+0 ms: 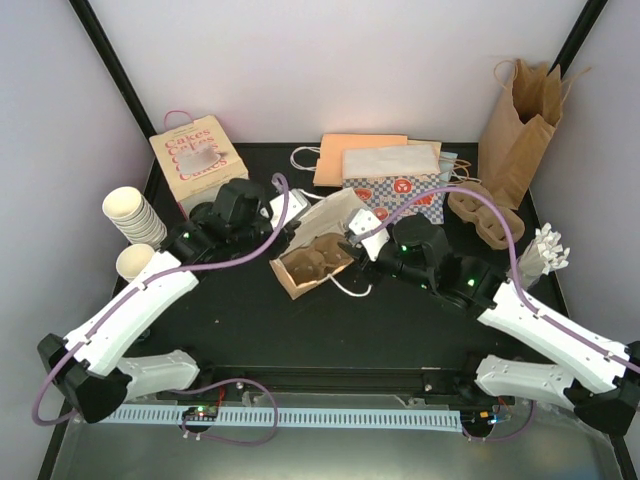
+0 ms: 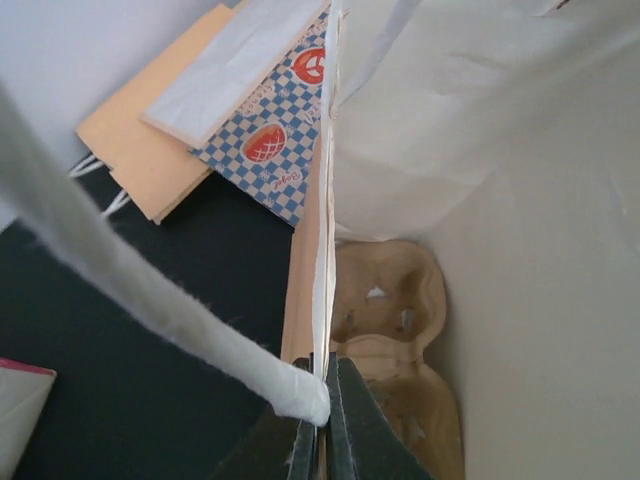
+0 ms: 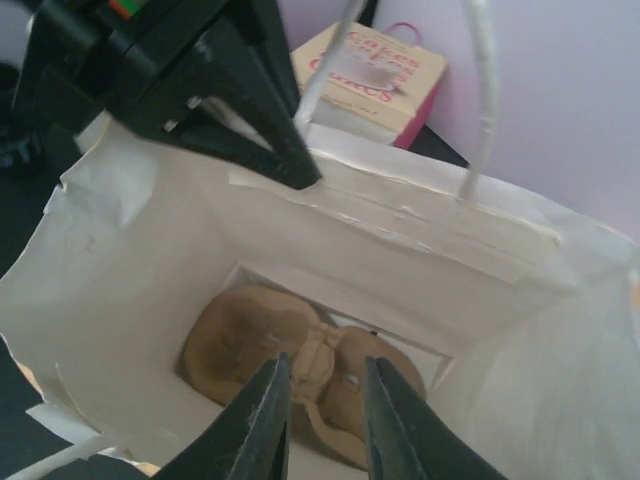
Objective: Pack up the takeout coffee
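Observation:
The takeout coffee is out of view in every frame. A white paper bag (image 1: 335,212) stands upright mid-table, mouth upward, with a brown pulp cup carrier (image 1: 310,262) inside. My left gripper (image 1: 290,212) is shut on the bag's rim (image 2: 325,300), right beside a white cord handle (image 2: 150,290); the carrier (image 2: 390,300) shows deep in the bag. My right gripper (image 3: 325,385) reaches into the bag's mouth (image 3: 400,230), its jaws a narrow gap apart on either side of the carrier's centre ridge (image 3: 322,355), holding nothing.
Stacked lidless cream cups (image 1: 132,215) and a single cup (image 1: 134,262) stand at the left. A pink "Cakes" box (image 1: 198,160) sits behind them. Flat orange (image 1: 360,158) and checkered (image 1: 395,185) bags lie at the back, with an upright brown bag (image 1: 520,120) and a spare carrier (image 1: 485,215) on the right.

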Robot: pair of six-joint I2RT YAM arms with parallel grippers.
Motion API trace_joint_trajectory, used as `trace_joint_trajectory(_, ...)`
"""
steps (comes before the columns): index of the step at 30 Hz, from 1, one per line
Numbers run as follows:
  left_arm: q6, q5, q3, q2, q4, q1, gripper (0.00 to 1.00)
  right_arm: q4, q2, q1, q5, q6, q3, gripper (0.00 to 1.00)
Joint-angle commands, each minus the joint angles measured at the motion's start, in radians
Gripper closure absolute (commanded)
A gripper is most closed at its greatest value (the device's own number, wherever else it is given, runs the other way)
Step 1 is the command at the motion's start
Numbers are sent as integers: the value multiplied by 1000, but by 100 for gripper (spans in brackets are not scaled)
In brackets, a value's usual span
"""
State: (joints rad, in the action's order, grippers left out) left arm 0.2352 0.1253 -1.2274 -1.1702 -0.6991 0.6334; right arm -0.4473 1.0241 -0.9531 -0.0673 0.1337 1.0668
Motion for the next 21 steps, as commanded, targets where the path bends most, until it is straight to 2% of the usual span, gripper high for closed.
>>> trace_joint_trajectory(1, 90, -92, 39, 75, 118, 38, 98, -3, 30, -9, 118, 124, -5, 81)
trace_joint_trajectory(5, 140, -129, 59, 96, 134, 47, 99, -4, 52, -18, 123, 154, -4, 92)
trace_joint_trajectory(16, 264, -162, 178, 187, 248, 76, 98, -78, 161, -78, 66, 239, -12, 99)
trace_joint_trajectory(21, 282, -151, 219, 218, 268, 87, 98, -26, 159, -143, 44, 291, -87, 99)
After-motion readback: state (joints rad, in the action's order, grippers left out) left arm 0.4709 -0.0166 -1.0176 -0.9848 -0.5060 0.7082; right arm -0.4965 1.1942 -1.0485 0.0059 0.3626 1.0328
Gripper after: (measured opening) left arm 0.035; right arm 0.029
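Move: The bag stands between the grippers, its left rim already pinched by the left one; its middle lies about 7 cm right, 3 cm ahead and 12 cm below that hand. From the empty right gripper, the bag's middle is roughly 8 cm left, 5 cm ahead and 14 cm down. The cup tray on its floor is about 8 cm left, 6 cm ahead and 25 cm down, the near handle some 3 cm back and 10 cm down. Bring the right gripper down about 8 cm, drifting left and a little back, to the near side of the bag's open mouth, closing its part-open fingers on nothing as it goes and rolling the wrist some 25 degrees. Meanwhile keep the left gripper's pinch on the rim nearly in place and tilt its fingers upward by close to 20 degrees. ##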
